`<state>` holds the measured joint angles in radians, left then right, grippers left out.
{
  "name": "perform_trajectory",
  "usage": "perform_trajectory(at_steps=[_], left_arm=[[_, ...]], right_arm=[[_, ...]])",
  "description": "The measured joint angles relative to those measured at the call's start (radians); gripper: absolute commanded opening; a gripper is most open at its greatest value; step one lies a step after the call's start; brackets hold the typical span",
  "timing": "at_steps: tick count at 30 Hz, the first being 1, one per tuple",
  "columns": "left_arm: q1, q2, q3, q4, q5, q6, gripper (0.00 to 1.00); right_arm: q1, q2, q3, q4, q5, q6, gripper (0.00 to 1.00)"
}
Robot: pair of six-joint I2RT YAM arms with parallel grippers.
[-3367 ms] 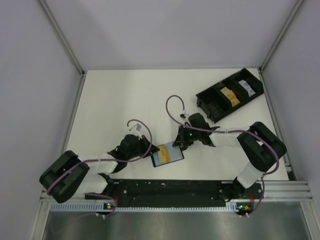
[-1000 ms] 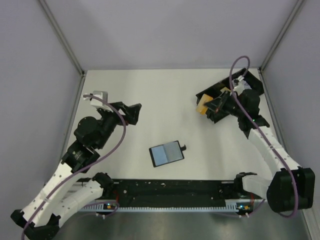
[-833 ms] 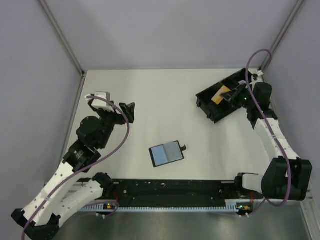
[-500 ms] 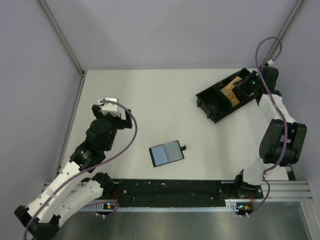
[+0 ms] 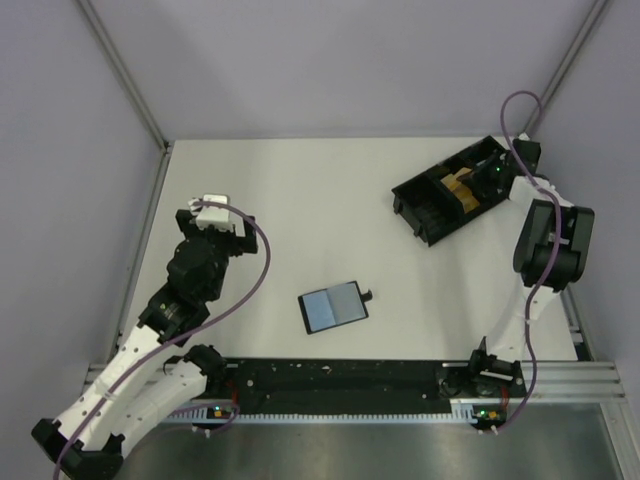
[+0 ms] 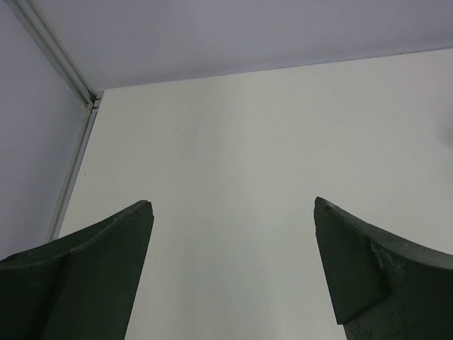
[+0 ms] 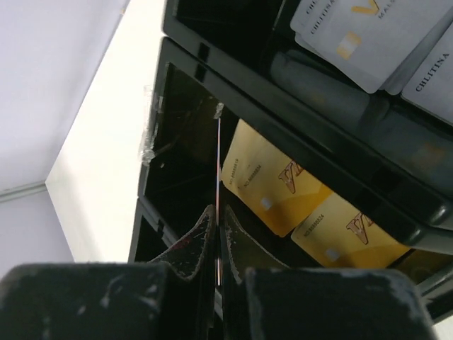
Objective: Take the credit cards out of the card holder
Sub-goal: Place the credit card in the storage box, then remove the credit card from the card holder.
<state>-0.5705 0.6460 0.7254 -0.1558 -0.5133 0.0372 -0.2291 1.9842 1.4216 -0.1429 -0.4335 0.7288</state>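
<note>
The card holder [image 5: 333, 308] lies open on the white table, blue-grey inside facing up, small black tab on its right edge. No gripper is near it. My right gripper [image 7: 218, 209] is shut on a thin credit card [image 7: 218, 163], seen edge-on, held upright inside the middle compartment of the black tray [image 7: 212, 78]. Two orange-yellow credit cards [image 7: 272, 180] lie flat in that compartment. In the top view the right gripper [image 5: 487, 178] hangs over the tray [image 5: 425, 205]. My left gripper [image 6: 232, 205] is raised at the left, open and empty, facing bare table.
Grey-white cards [image 7: 361, 42] fill the tray's neighbouring compartment. The tray stands at the back right, close to the right wall rail [image 5: 548, 215]. The left wall rail [image 6: 71, 170] runs beside the left gripper. The black base bar [image 5: 340, 378] lines the near edge.
The right arm has carried the orange card from the card holder into the tray's middle compartment. The left arm has turned and drawn back a little, now open. The card holder stayed put.
</note>
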Motion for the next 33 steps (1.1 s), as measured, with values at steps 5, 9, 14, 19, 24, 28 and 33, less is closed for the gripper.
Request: perform_trajectory(at_steps=[5, 9, 14, 19, 24, 28, 33], left_arm=[[0.007, 0.0, 0.0, 0.003, 0.001, 0.0, 0.98], [0.011, 0.0, 0.0, 0.005, 0.008, 0.0, 0.98], [0.014, 0.0, 0.0, 0.005, 0.02, -0.001, 0.99], [0.015, 0.0, 0.0, 0.005, 0.031, -0.005, 0.98], [0.015, 0.0, 0.0, 0.004, 0.055, -0.015, 0.98], [0.015, 0.002, 0.002, -0.01, 0.091, -0.035, 0.98], [0.016, 0.037, 0.039, -0.061, 0.167, -0.121, 0.94]], right_arm=[[-0.001, 0.058, 0.018, 0.016, -0.024, 0.023, 0.0], [0.002, 0.103, 0.037, 0.029, -0.048, 0.033, 0.19], [0.006, 0.101, 0.039, 0.005, -0.017, 0.018, 0.43], [0.009, 0.026, 0.038, -0.094, 0.086, -0.041, 0.61], [0.011, -0.156, 0.026, -0.196, 0.178, -0.117, 0.69], [0.039, -0.369, -0.056, -0.218, 0.228, -0.17, 0.71], [0.193, -0.593, -0.185, -0.224, 0.235, -0.218, 0.71]])
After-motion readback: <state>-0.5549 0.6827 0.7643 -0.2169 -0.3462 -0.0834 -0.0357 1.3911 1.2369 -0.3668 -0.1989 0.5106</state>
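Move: The gold card pinched edge-on in the right fingers is bound for the gold cards' compartment, whose middle lies about 4 cm ahead of the hand, 1 cm to its right and some 7 cm below. The silver cards' compartment is about 10 cm ahead and 9 cm right; the empty one lies 2 cm back and 8 cm left. From the left hand, the gold compartment is roughly 29 cm ahead, 56 cm right and 27 cm below. The held gold card is lowered some 3.5 cm and nudged slightly forward into the gold compartment, where the right fingers open and let go of it. The emptied hand then climbs steeply, drawing back and finally left, about 17 cm up from its lowest point, still opening and rolling left side down. Late on, the left hand, open, eases 3 cm right, turning slightly clockwise. ##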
